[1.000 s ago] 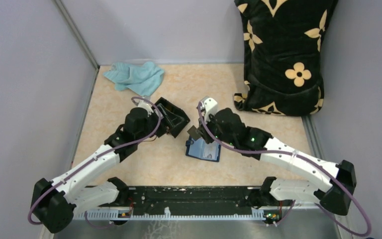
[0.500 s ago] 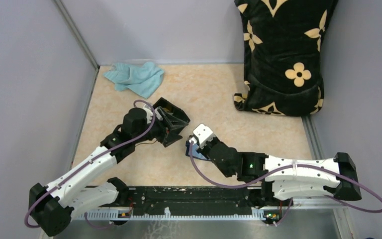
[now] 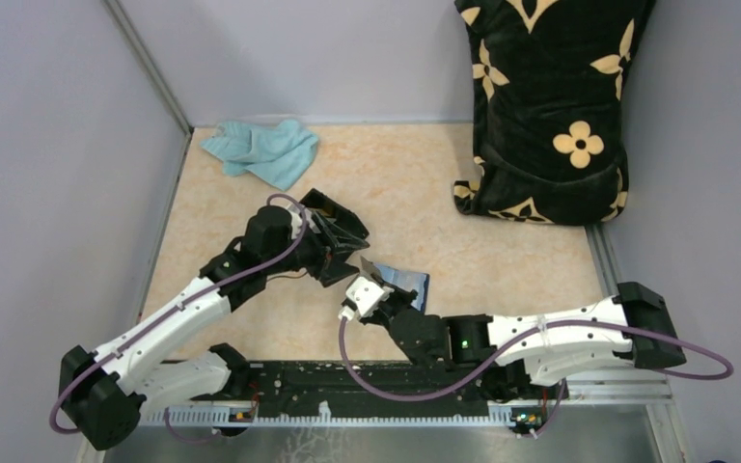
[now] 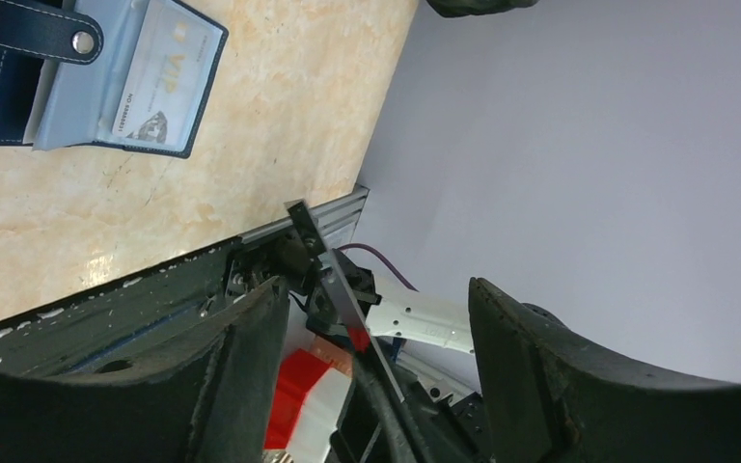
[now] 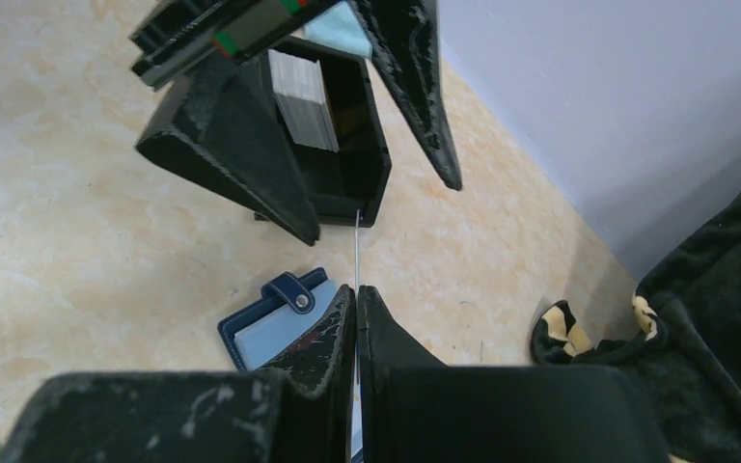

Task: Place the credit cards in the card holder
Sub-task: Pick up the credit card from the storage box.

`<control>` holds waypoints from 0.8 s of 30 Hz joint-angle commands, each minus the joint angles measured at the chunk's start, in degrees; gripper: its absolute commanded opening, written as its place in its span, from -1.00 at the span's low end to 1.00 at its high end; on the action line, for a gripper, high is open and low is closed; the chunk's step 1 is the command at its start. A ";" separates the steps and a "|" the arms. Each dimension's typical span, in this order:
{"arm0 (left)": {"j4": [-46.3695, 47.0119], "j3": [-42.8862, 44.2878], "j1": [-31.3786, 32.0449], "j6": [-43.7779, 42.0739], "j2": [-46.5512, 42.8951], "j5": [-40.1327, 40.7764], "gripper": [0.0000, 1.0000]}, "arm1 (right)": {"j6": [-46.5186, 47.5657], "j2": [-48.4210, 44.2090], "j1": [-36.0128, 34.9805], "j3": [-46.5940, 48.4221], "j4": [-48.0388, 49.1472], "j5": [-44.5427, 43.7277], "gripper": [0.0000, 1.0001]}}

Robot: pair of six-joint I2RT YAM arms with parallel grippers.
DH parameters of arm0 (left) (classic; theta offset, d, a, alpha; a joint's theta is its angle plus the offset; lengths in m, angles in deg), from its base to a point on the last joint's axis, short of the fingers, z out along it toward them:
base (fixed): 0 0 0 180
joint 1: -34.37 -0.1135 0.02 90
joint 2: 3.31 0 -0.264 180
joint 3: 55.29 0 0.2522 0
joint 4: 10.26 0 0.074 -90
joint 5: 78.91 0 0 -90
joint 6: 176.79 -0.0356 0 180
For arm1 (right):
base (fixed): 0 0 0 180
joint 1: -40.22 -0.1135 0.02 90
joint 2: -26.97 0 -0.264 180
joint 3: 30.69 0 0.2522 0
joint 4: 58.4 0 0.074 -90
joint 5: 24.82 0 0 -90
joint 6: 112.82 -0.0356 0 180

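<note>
My right gripper [image 5: 356,292] is shut on a thin dark credit card [image 5: 357,246], seen edge-on and sticking up past its fingertips. In the top view the right gripper [image 3: 373,276] holds this card [image 3: 371,267] just left of the navy card holder [image 3: 407,282]. The card holder [image 4: 29,29] lies open on the table with a pale card [image 4: 159,87] in it. My left gripper [image 4: 378,289] is open, its fingers [image 4: 251,367] standing either side of the held card [image 4: 333,285] without touching it.
A black open-topped box [image 5: 347,154] with a stack of cards [image 5: 304,101] stands behind the left gripper [image 3: 345,253]. A blue cloth [image 3: 260,151] lies at the back left. A black flowered cushion [image 3: 550,106] leans at the back right. Grey walls close both sides.
The right arm has moved a little and turned, bringing the card up between the left fingers. The left jaws have narrowed a little.
</note>
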 commanded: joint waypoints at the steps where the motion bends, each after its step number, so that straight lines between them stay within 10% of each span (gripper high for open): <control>1: 0.10 2.38 0.82 0.38 1.27 -1.57 0.41 | 5.23 1.98 -2.21 1.36 7.56 -2.41 -1.00; 14: 5.87 -1.97 1.71 1.62 -0.16 -3.66 -0.97 | 11.01 4.69 -3.30 1.57 10.57 -3.72 -1.00; 18: 9.09 -2.88 1.70 1.53 0.44 -4.29 -1.00 | 8.50 4.76 -3.34 1.88 7.86 -5.54 -1.00; 24: 16.85 -6.63 1.65 0.73 -0.73 -0.67 -1.00 | -7.59 4.60 -3.41 4.47 -6.55 -9.35 -0.23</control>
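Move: The credit card, which my right hand still holds, has its middle about 5 cm to the right of my left hand's open fingers, some 1 cm back and 1 cm lower. The open card holder lies about 10 cm to the right, 2 cm back and 20 cm down; the storage box some 12 cm ahead, 4 cm left and 17 cm down. From my right hand, the card's middle is about 3 cm ahead and 2 cm left. I shut my left fingers from about three-quarters open, pinching the free end of the card, while that hand eases right and back by about 1.5 cm, then sinks a centimetre. My right hand edges about 1 cm left to bring the card in, keeps its grip until my left is shut, then opens about a third to let go as it starts to sink and draw back right. ##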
